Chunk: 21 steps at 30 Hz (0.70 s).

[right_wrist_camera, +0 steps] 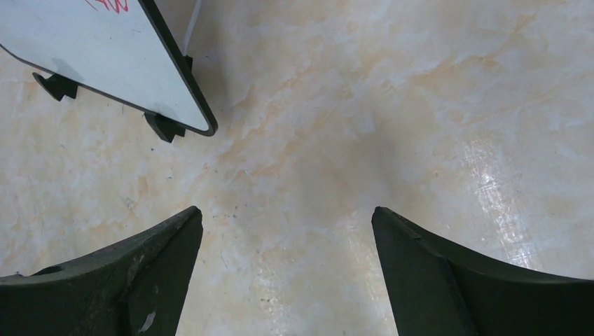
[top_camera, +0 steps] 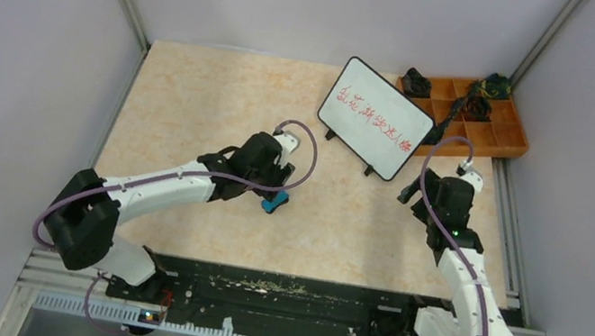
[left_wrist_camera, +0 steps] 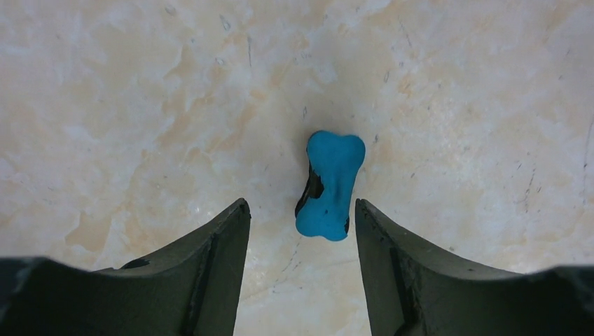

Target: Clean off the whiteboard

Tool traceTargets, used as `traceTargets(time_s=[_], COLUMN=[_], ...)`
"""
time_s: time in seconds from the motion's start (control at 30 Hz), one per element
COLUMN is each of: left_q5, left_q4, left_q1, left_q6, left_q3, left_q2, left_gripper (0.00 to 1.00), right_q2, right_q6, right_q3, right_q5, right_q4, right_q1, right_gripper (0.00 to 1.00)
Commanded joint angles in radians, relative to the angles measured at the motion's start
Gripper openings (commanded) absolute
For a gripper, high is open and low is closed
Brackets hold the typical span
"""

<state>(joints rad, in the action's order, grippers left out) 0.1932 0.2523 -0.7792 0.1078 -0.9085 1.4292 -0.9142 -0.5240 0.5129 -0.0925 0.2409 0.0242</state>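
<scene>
The whiteboard (top_camera: 375,117) stands on two black feet at the back right of the table, red handwriting across its face. Its lower corner shows in the right wrist view (right_wrist_camera: 105,56). A small blue bone-shaped eraser (top_camera: 273,203) lies on the table. In the left wrist view the eraser (left_wrist_camera: 329,185) lies just beyond the fingertips, nearer the right finger. My left gripper (left_wrist_camera: 301,206) is open and empty above it. My right gripper (right_wrist_camera: 287,213) is open and empty over bare table, in front of and to the right of the whiteboard.
An orange compartment tray (top_camera: 500,133) with dark items in it sits behind the whiteboard at the back right corner. Grey walls close the table on three sides. A black rail (top_camera: 281,298) runs along the near edge.
</scene>
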Motion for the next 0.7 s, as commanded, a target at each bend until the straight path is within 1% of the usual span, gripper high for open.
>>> traceTargets(time_s=[0.0,0.1,0.33,0.5,0.67], left_q5=[-0.047,-0.067,-0.115,-0.144,-0.144], left_q4=[0.142,0.149,0.080,0.063,0.047], left_q1=[-0.008,-0.012,-0.012,-0.012,-0.012], left_q6=[-0.007,-0.007,-0.030,-0.050,-0.065], left_q3=[-0.039,-0.044,-0.023,-0.035,-0.047], left_q2=[0.046,0.074,0.105,0.148,0.194], left_gripper=[0.62,0.60,0.61,0.60,0.59], right_q2=[0.037,0.045,0.049,0.045,0.041], right_q6=[0.009,0.011,0.012,0.012,0.011], right_q3=[0.050,0.052,0.051,0.047,0.045], right_q5=[0.044,0.051,0.062,0.061,0.062], right_q4=[-0.012,-0.010,-0.006,-0.013,-0.013], right_q1=[0.004,0.005,0.006,0.005,0.005], right_gripper=[0.91,0.91,0.91,0.91,0.90])
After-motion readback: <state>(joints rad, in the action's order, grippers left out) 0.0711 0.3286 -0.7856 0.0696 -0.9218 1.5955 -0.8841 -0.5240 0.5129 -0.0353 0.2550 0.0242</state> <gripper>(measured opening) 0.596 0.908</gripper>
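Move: The blue eraser lies on the table about 4 cm back from the left hand, practically level with it sideways and some 9 cm below, in line with the gap between the open fingers. The whiteboard stands about 17 cm ahead and 18 cm to the right of that hand, its middle a little below it. From the right hand, the eraser is roughly 32 cm to the left, 8 cm back and 9 cm below. The blue eraser is closed in on by the left hand, which sinks about 6 cm and draws back some 3 cm towards it, quickly at first, then a near pause, then down again. The wrist tips the fingers some 10 degrees steeper and turns slightly clockwise, centring the eraser between them; they stay open and don't reach it yet. ##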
